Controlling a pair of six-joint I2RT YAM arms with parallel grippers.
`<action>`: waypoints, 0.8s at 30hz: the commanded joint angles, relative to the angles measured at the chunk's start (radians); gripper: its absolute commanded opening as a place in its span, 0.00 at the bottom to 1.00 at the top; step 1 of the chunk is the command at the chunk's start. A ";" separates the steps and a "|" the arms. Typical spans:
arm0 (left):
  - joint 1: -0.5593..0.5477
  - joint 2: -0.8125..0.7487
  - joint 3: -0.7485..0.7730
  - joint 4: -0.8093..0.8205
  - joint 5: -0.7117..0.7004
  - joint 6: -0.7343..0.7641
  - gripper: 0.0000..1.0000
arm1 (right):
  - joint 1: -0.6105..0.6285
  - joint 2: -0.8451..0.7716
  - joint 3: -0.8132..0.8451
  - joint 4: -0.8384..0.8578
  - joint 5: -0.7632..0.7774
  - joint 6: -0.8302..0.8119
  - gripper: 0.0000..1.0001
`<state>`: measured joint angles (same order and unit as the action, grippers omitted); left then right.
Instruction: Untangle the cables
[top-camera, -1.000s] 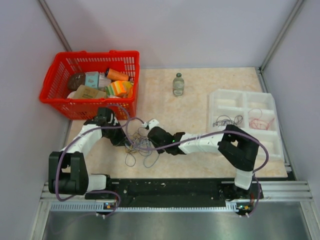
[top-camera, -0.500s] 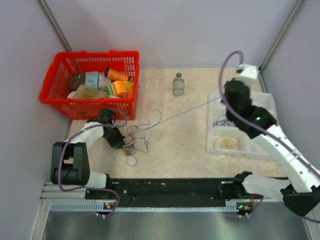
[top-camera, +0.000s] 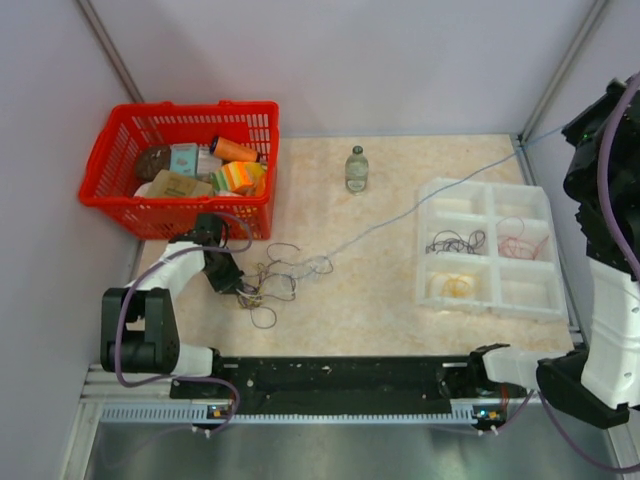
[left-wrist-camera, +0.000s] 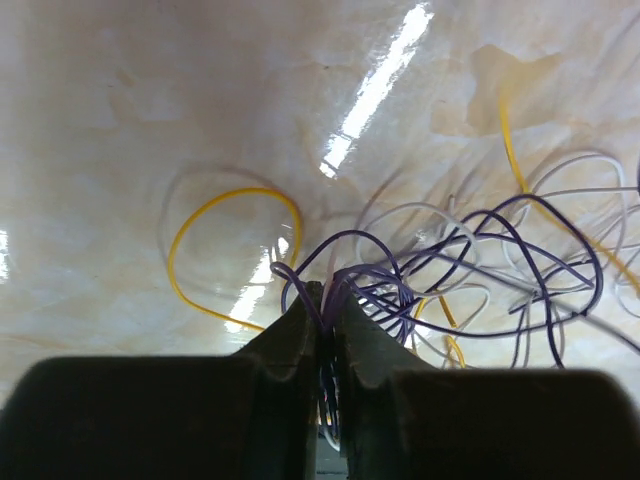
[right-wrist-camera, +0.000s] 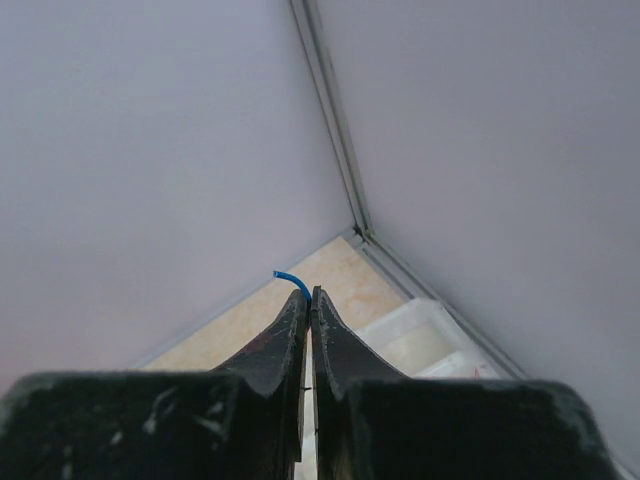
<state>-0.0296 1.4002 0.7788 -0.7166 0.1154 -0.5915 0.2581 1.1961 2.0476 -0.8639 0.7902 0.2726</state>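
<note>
The tangle of thin cables (top-camera: 272, 281) lies on the table left of centre; purple, white and yellow loops (left-wrist-camera: 480, 260) fill the left wrist view. My left gripper (top-camera: 228, 278) (left-wrist-camera: 327, 300) is shut on purple strands at the tangle's left side. My right gripper (right-wrist-camera: 308, 297) is shut on the end of a blue cable (right-wrist-camera: 291, 281), high at the far right. That blue cable (top-camera: 420, 204) runs taut from the tangle up past the tray toward the right arm (top-camera: 600, 180).
A red basket (top-camera: 115, 195) of groceries stands at the back left, close behind the left arm. A small bottle (top-camera: 356, 169) stands at the back centre. A white compartment tray (top-camera: 545, 300) on the right holds separated dark, red and yellow cables.
My right arm has swung from over the tray up to the far right, drawing the blue cable out longer. The tangle has spread slightly; the left gripper stays on it.
</note>
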 joint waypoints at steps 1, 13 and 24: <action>0.013 -0.023 0.030 -0.014 -0.056 0.029 0.18 | -0.017 0.068 0.181 -0.003 0.055 -0.099 0.00; 0.014 -0.099 0.096 -0.052 0.029 0.048 0.52 | -0.017 0.128 0.410 0.015 -0.195 -0.007 0.00; -0.006 -0.223 0.117 -0.009 0.232 0.105 0.58 | -0.017 0.112 0.415 0.126 -0.341 0.095 0.00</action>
<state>-0.0216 1.3033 0.8436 -0.7849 0.2138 -0.5426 0.2523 1.3106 2.4577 -0.8021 0.5365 0.3099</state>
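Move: The tangle's main mass lies about 6 cm to the left hand's right and 2 cm below, with a few of its strands in the shut fingers; the red basket's middle is some 21 cm ahead of that hand and 8 cm left. From the right hand, high up with the blue cable, the white tray's middle lies about 4 cm ahead, 4 cm left and 52 cm below; the bottle is some 16 cm ahead, 30 cm left and 50 cm below. The dark and white strands pinched in the left fingers are let go: the gripper opens to about half, then lifts some 4 cm off the tangle. The blue cable stays pinched in the right hand, which carries it mostly up by about 12 cm, drifting a little left and back, while its fingers tip upward and swing left. ##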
